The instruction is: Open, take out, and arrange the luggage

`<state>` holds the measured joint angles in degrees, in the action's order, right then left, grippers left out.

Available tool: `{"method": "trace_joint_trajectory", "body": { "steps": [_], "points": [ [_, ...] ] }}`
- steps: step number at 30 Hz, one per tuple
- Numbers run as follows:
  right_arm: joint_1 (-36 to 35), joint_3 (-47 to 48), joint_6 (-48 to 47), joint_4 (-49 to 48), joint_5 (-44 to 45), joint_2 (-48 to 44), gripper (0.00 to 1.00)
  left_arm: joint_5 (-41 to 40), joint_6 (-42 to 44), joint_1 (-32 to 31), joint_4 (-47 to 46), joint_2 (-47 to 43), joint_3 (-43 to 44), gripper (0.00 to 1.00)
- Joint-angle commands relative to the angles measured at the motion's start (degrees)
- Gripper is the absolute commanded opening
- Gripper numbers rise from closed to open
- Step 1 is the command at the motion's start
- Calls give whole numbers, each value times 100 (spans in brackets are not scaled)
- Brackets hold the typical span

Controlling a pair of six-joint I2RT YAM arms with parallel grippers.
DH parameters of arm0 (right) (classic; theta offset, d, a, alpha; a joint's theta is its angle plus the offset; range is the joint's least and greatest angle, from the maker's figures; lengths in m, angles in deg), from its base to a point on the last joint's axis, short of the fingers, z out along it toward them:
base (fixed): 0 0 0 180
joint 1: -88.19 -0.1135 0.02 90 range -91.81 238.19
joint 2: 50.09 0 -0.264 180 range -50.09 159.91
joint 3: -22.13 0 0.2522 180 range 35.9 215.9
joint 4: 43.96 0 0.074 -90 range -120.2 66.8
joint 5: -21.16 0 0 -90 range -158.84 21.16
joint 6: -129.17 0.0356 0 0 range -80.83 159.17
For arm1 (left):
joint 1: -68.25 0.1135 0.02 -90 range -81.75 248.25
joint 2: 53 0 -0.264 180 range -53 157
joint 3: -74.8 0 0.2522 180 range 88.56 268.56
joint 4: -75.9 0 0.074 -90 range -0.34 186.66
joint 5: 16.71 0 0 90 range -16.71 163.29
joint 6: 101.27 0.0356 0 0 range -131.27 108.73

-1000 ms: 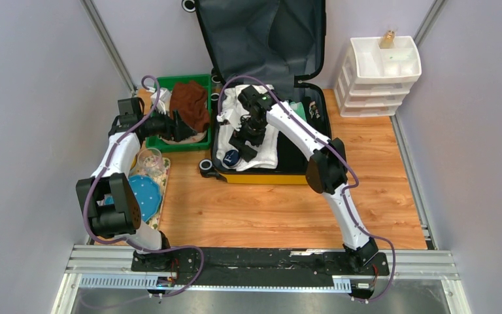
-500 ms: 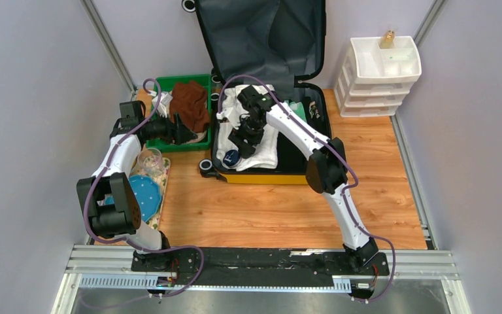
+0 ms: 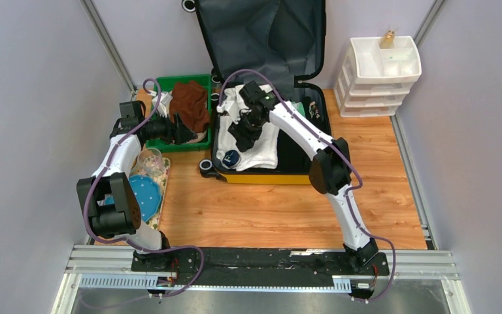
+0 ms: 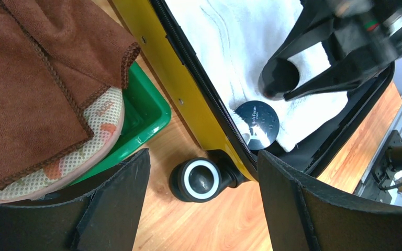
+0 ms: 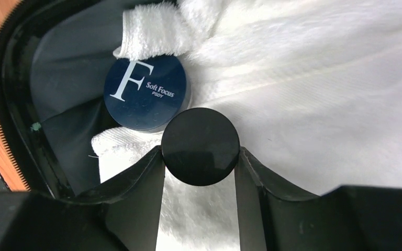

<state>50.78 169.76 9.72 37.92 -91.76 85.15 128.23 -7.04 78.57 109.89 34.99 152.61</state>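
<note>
The luggage (image 3: 261, 178) lies open on the table, its yellow shell (image 4: 188, 89) toward me and its dark lined lid (image 3: 261, 39) standing against the back wall. A white towel (image 5: 319, 94) covers the left part of the lower half. My right gripper (image 5: 200, 151) hangs just over that towel, shut on a small black round container (image 5: 200, 146), which also shows in the left wrist view (image 4: 278, 77). A navy round compact (image 5: 144, 94) lies on the towel beside it. My left gripper (image 4: 203, 157) stands open and holds nothing, between the green tray (image 4: 146, 110) and a suitcase wheel (image 4: 201, 179).
A brown towel (image 3: 189, 101) lies in the green tray (image 3: 170, 147) left of the luggage. A glass (image 3: 149, 159) and a blue dotted plate (image 3: 145, 193) sit at the near left. A white drawer unit (image 3: 379, 78) stands at the back right.
My right gripper's fingers have come together on the black round container and drawn it a little toward the back of the luggage. The left arm has barely moved.
</note>
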Motion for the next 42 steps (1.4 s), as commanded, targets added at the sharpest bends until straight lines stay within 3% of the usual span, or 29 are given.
{"method": "trace_joint_trajectory", "body": {
  "steps": [1,7,13,17,20,42],
  "points": [
    [400,-27,483,-948,-309,-1025,5,122,-27,40,-212,-27,125,82],
    [1515,-80,1555,-2283,-415,-1842,2,272,-124,31,-247,87,274,81],
    [3167,-176,2294,-4364,452,-2256,0,359,-151,22,-204,184,380,82],
    [4213,261,2435,-4711,727,-1993,0,351,-159,31,-151,272,468,84],
    [4592,403,2462,-4930,824,-1739,0,334,-203,31,-160,351,538,85],
    [4708,641,1996,-5862,1466,-218,0,184,-221,31,25,588,837,87]
  ]
}}
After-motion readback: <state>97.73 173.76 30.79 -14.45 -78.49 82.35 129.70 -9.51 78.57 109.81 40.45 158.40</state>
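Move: The right hand already holds the black-lidded jar. The drawer unit's left tray compartment lies some 30 cm ahead and 43 cm to its right, roughly at hand height; the perfume bottle stands about 5 cm beyond that compartment's middle and 6 cm right of it. The Soft Focus jar is about 4 cm left of the right hand and 4 cm nearer. From the left hand, the compartment is roughly 27 cm ahead and 62 cm right. Sweeping right, forward and up in one quick arc, the right arm carries the pinched jar out of the suitcase, some 43 cm right and 30 cm forward. It climbs about 30 cm, then sinks some 11 cm towards the left tray compartment, the fingers swinging from pointing down and left to almost straight forward. The grip is kept; the left hand, open and empty, eases about 2 cm forward. ##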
